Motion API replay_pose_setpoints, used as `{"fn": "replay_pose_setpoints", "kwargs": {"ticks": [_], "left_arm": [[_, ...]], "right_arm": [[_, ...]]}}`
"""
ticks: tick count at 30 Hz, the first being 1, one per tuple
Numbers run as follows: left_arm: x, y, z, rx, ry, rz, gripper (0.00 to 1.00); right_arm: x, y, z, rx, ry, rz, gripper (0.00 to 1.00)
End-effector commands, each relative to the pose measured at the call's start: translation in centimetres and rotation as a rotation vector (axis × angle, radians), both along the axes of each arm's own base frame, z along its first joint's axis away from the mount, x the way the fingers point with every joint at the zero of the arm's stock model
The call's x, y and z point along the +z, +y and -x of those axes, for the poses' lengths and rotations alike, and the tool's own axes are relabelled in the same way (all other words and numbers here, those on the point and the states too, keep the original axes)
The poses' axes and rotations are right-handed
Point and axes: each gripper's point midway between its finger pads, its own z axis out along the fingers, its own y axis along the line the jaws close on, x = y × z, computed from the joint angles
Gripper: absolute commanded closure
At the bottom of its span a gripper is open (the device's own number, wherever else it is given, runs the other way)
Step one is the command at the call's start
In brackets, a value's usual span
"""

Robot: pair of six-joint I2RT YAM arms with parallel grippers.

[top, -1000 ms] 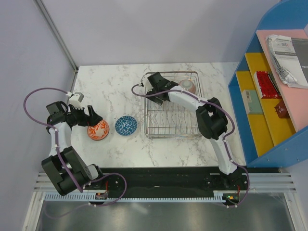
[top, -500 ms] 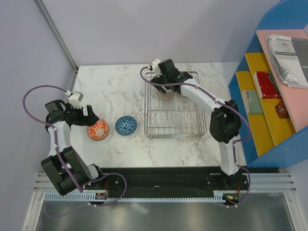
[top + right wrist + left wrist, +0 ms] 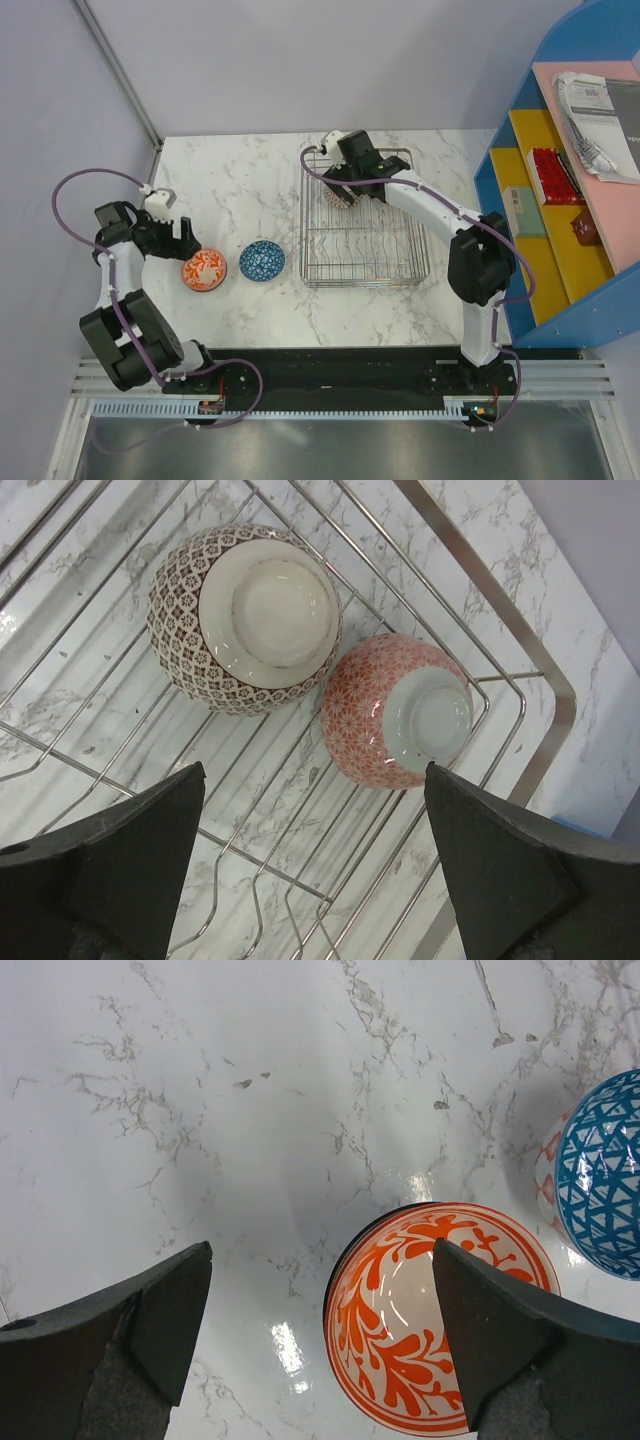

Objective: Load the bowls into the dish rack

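An orange-patterned bowl (image 3: 203, 270) (image 3: 440, 1320) stands upright on the marble table. A blue-patterned bowl (image 3: 262, 261) (image 3: 605, 1175) sits just to its right. My left gripper (image 3: 180, 240) (image 3: 320, 1260) hangs open above the orange bowl's left rim, one finger over the bowl and the other over bare table. The dish rack (image 3: 360, 283) (image 3: 500, 610) holds two bowls with their bases showing, a dark-patterned one (image 3: 340, 195) (image 3: 245, 615) and a red-patterned one (image 3: 400, 708). My right gripper (image 3: 355, 170) (image 3: 315, 775) is open above them and holds nothing.
A blue shelf unit (image 3: 560, 200) with papers and small boxes stands at the table's right side. A grey wall (image 3: 60, 120) closes the left side. The rack's upright tines (image 3: 350, 245) fill its near half.
The right gripper has moved from the rack's back left toward its back rim, and the dark-patterned bowl now shows in the rack. The left gripper has shifted slightly left over the orange bowl.
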Motion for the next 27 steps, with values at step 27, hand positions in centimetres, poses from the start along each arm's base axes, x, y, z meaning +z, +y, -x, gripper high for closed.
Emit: {"fn": "replay_pose_setpoints", "kwargs": {"ticks": [27], "left_arm": [[0.0,-5.6,-0.3,-0.182,-0.09,-0.132,0.01]], "right_arm": [[2.6,-1.2,1.1,-0.016,-0.04,-0.077,0.02]]}}
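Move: The orange bowl lies about 5 cm to the left hand's right, roughly level with it fore and aft and some 8 cm below. The blue bowl is about 14 cm right of the orange one and 2 cm farther out; the dish rack's middle is some 42 cm right of the left hand and 12 cm ahead. From the right hand, the orange bowl is about 32 cm left, 14 cm back and 13 cm below. The open left hand swings about 6 cm right to above the orange bowl, turning some 10 degrees clockwise. ##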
